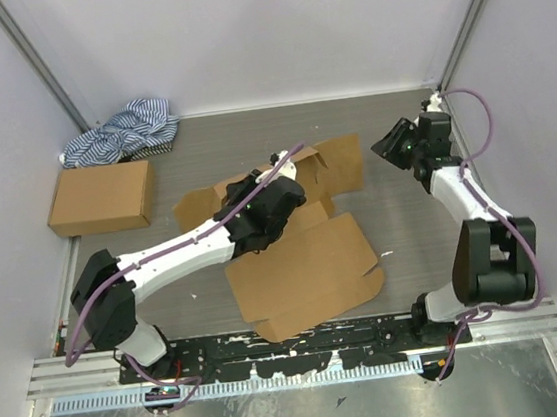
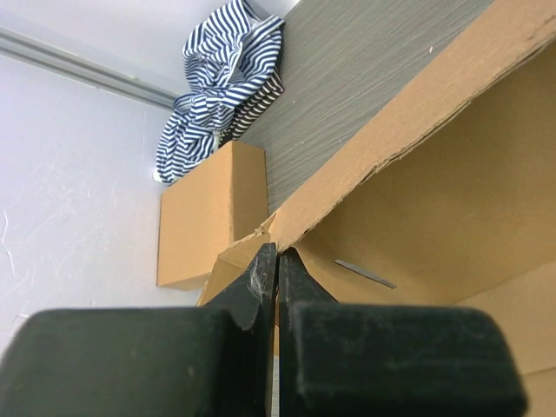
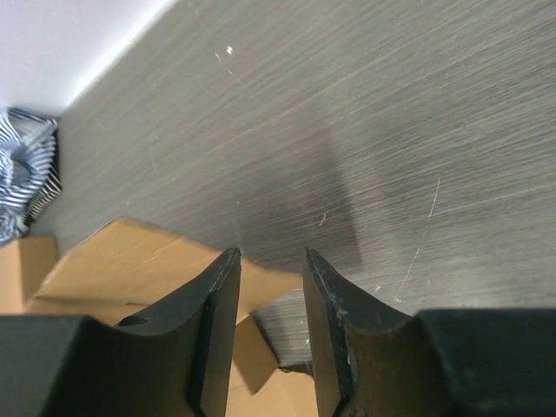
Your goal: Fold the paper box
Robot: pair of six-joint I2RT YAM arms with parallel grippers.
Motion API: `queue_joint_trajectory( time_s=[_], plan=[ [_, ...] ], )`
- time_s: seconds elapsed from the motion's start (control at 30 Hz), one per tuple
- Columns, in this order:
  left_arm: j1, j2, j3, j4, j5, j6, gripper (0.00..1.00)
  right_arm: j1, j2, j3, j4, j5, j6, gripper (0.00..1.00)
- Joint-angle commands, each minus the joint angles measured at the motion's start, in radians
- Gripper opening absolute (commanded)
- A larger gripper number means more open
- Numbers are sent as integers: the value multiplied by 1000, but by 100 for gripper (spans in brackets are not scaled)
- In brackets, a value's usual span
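The paper box (image 1: pixel 305 266) lies opened out in the middle of the table as plain brown creased cardboard, with one large panel near me and flaps at the back. My left gripper (image 1: pixel 242 197) sits over its middle. In the left wrist view the gripper (image 2: pixel 278 250) is shut on a raised edge of the paper box (image 2: pixel 434 174), with a sliver of cardboard between the fingers. My right gripper (image 1: pixel 387 146) is open and empty just right of the back flap. In the right wrist view it (image 3: pixel 271 261) hovers over that flap's edge (image 3: pixel 113 261).
A sealed oblong brown carton (image 1: pixel 101 198) lies at the left and also shows in the left wrist view (image 2: pixel 213 208). A blue-and-white striped cloth (image 1: pixel 124 133) is bunched in the back left corner. White walls close in the table on three sides.
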Motion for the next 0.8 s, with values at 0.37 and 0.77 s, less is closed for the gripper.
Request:
queue_joint_trajectory(
  time_s=[0.37, 0.77],
  plan=[
    [-48, -57, -51, 138, -39, 79, 5, -64, 334, 97, 307, -261, -177, 38],
    [-54, -37, -63, 154, -63, 100, 5, -49, 378, 27, 443, -597, -164, 36]
  ],
)
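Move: The box's right flap, standing up off the raised far panel, has its middle about 10 cm to my right hand's left, level ahead and some 9 cm below. The near panel lies flat some 28 cm to that hand's left, 20 cm back and 17 cm below. From my left hand, already pinching the raised panel near its left end, the right flap lies about 33 cm right, 6 cm ahead and 4 cm below, and the left flap 11 cm left, level ahead, 6 cm below. I sink my right hand about 8 cm beside the right flap, easing forward some 5 cm as it goes down, then level off and swing left about 3 cm towards the flap's outer edge, turning roughly 25 degrees counter-clockwise with the fingers part open. My left hand keeps its pinch on the raised panel, drifting only a centimetre or so back and to the right. ##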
